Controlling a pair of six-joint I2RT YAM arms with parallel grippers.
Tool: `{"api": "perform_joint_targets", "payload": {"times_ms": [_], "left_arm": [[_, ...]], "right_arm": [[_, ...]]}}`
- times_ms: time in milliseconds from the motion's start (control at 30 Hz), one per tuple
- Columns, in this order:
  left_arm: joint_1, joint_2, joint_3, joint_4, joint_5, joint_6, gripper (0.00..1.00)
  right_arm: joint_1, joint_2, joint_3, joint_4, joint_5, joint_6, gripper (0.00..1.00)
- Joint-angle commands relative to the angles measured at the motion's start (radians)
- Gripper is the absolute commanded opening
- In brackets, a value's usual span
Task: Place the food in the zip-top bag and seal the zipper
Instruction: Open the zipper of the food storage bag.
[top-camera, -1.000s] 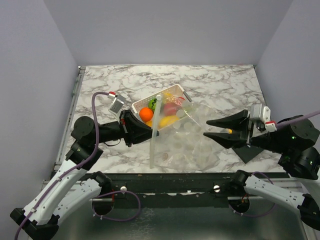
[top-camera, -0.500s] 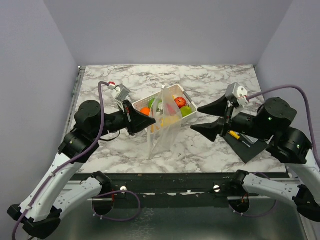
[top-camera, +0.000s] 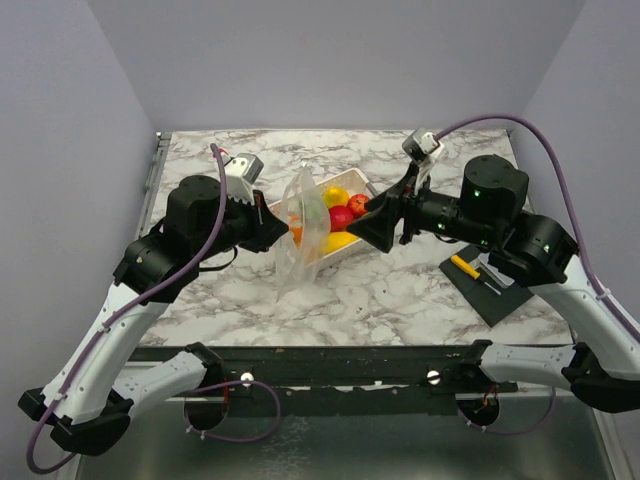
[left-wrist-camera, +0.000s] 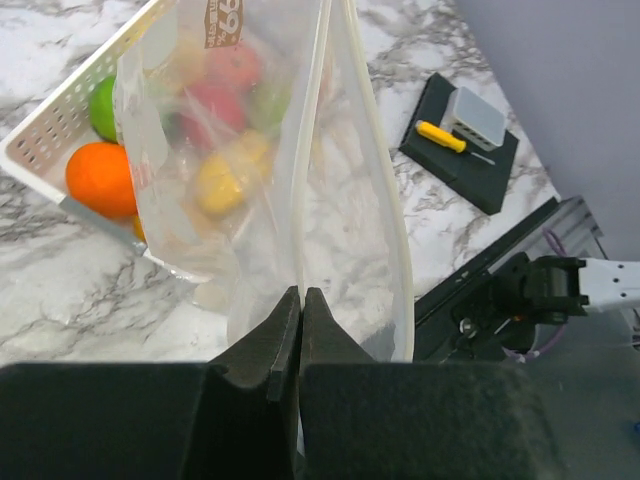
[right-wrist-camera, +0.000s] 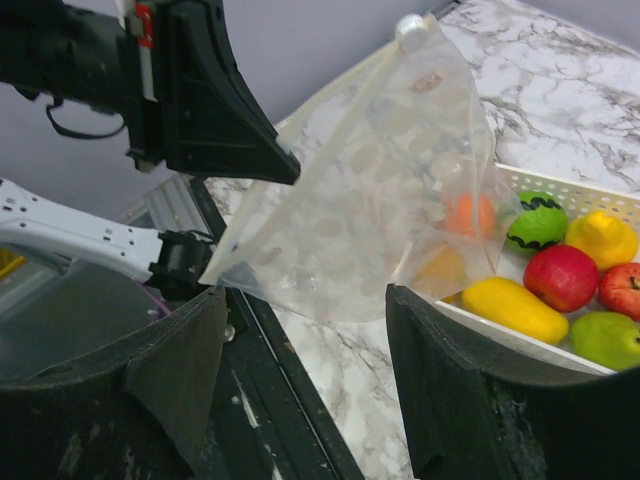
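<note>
My left gripper (top-camera: 285, 235) is shut on one edge of the zip-top bag (top-camera: 305, 225), which hangs in the air above the table in front of the basket. In the left wrist view the jaws pinch the bag (left-wrist-camera: 260, 180) beside the zipper (left-wrist-camera: 385, 220), and the bag's mouth gapes. My right gripper (top-camera: 365, 222) is open just right of the bag and holds nothing; the bag (right-wrist-camera: 370, 200) hangs beyond its fingers. The food lies in the white basket (right-wrist-camera: 590, 185): red (right-wrist-camera: 562, 277), yellow (right-wrist-camera: 515, 308), light green (right-wrist-camera: 610, 338), dark green (right-wrist-camera: 535, 225) and orange (left-wrist-camera: 100, 180) fruits.
A black tray (top-camera: 490, 285) with a yellow-handled tool (top-camera: 465, 266) lies at the right front of the marble table. The table's front edge and a metal rail (right-wrist-camera: 290, 370) run below the right gripper. Grey walls close in both sides.
The left gripper kept the bag hanging upright and moved a little lower. The right arm swung left, from the table's right side to beside the bag, and its jaws widened.
</note>
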Motion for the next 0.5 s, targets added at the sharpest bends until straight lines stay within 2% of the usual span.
{"api": "perform_joint_targets", "payload": {"times_ms": [0,233,467], "left_arm": [[0.0,0.023,0.055,-0.116,-0.132,-0.014,0.0],[0.0,0.062,0.101,-0.181,-0.215,-0.054,0.0],[-0.001,0.095,0.158,-0.265,-0.305,-0.059,0.0]], "right_arm": [[0.007,0.062,0.074,-0.019,0.027,0.116,0.7],[0.033,0.189,0.175,-0.051,0.152,0.203,0.7],[0.127,0.362,0.33,-0.129,0.328,0.208,0.72]]}}
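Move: The free lip of the bag's mouth lies some 12 cm left of the open right gripper, 3 cm ahead and about 6 cm lower. It is only about 4 cm to the right of the left gripper, which already pinches the other lip, and some 1 cm ahead. From the right gripper, the zipper's white end is roughly 15 cm ahead and 12 cm left, and the fruit basket about 20 cm ahead, 9 cm left and 30 cm below. Bring the right gripper left and forward, about 7 cm in all and nearly level, towards the free lip of the bag's mouth, jaws kept wide and fingers tipping down some 10 degrees. Keep the left gripper shut on its lip and draw the bag about 3 cm left, a little forward and down, turning counter-clockwise. ##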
